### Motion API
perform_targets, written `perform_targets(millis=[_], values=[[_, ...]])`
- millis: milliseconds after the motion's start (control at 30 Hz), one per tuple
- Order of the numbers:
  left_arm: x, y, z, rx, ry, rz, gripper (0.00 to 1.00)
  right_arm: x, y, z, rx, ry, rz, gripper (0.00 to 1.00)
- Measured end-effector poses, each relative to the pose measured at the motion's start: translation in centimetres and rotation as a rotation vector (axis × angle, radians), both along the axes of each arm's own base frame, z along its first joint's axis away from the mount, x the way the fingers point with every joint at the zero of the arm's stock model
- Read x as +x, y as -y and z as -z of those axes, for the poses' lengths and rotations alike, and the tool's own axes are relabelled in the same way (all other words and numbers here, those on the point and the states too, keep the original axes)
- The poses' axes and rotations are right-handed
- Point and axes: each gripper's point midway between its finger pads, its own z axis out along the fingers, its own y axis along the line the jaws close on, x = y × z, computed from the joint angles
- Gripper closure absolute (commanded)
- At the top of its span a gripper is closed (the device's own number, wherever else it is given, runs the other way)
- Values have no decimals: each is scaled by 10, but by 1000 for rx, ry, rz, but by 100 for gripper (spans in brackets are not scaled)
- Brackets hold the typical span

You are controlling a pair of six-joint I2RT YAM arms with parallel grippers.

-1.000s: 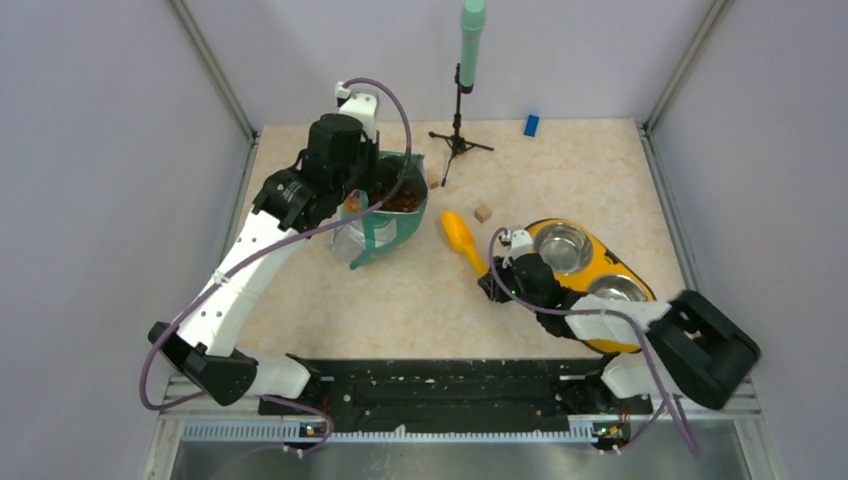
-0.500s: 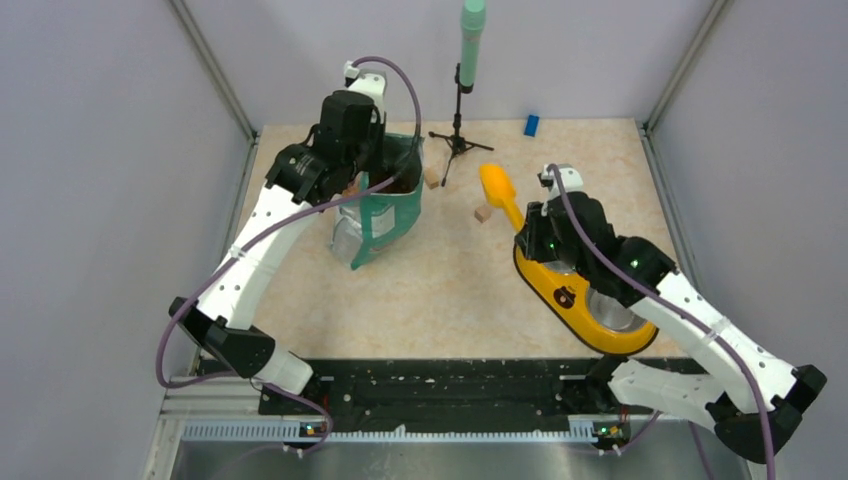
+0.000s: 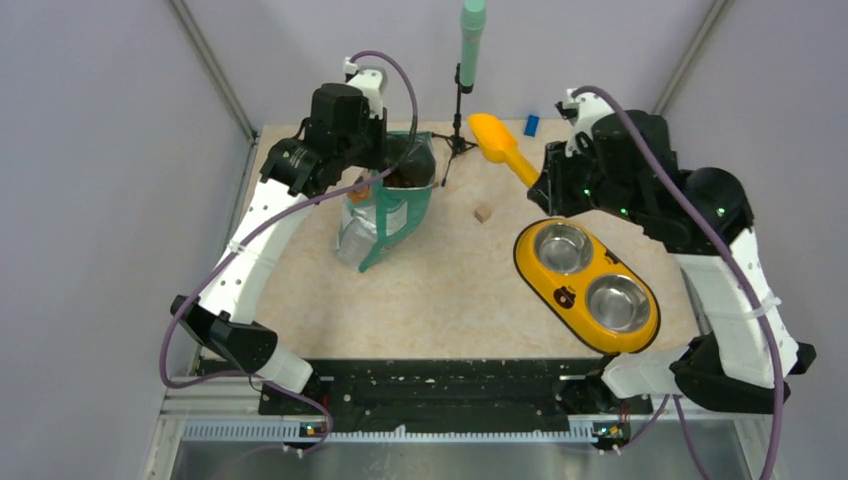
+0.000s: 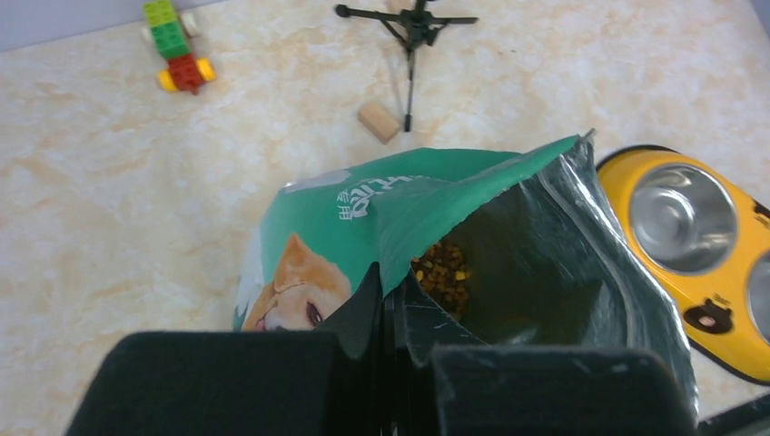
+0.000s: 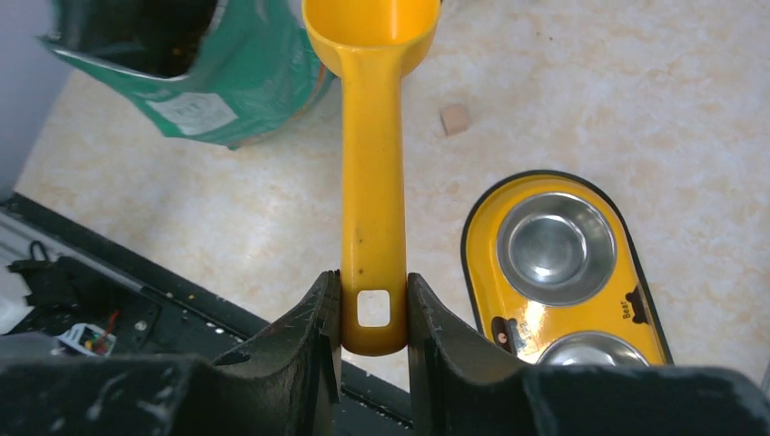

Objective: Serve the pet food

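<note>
A teal-and-white pouch (image 3: 388, 208) with a dog's face stands upright at the back left, its mouth open. Brown pet food (image 4: 444, 272) lies inside it. My left gripper (image 4: 390, 304) is shut on the pouch's left rim and holds that edge up. My right gripper (image 5: 374, 309) is shut on the end of a yellow scoop's handle (image 5: 372, 191). The scoop (image 3: 497, 143) hangs in the air right of the pouch, beyond the yellow double bowl (image 3: 524, 255). No kibble shows in the visible part of the scoop's cup. Both steel bowls (image 5: 548, 246) look empty.
A black tripod with a green pole (image 3: 462, 92) stands just behind the pouch. A small wooden cube lies on the table between pouch and bowls. A blue block (image 3: 531, 124) sits at the back wall, and toy bricks (image 4: 174, 47) lie far left.
My right arm has lifted the scoop off the table left of the bowls and carried it up and back. My left gripper has barely moved.
</note>
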Motion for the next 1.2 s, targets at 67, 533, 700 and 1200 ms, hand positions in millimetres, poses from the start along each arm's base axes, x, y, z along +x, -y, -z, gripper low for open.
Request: perform_targets(millis=[67,533,700,1200], values=[[-3,7,2,-24,-17,34,100,-12,2,-17,39,11,-31,100],[-27,63,13,-119,-103,202,100,-77,-13,-10,152,-170,-258,100],[-35,72,15,-115,-117,231,100,-87,-15,0,143,-231,-292,100],[-112,113,51,-134,-230,376,100,-111,-12,41,150,-453,-229,100]])
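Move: The left hand grips the rim of the pet food bag; the scoop's head is about 20 cm to its right, 2 cm back and 4 cm higher, and a light wood block lies 13 cm ahead, 9 cm right, 35 cm below. The right hand holds the scoop; the bag's mouth is some 21 cm left of it, 10 cm ahead, 9 cm lower. On the table, nearly 40 cm below this hand, the farther bowl lies 12 cm ahead and 11 cm right, a small cube 20 cm ahead and 8 cm left. Swing the left gripper right, then back towards the scoop, about 11 cm each way and sinking slightly, turning clockwise and keeping its pinch on the bag rim. Meanwhile draw the right gripper back about 11 cm, first rising a little, then sinking past its starting height, and tip its fingers downward some 25 degrees, holding the scoop to meet the bag's open mouth. ##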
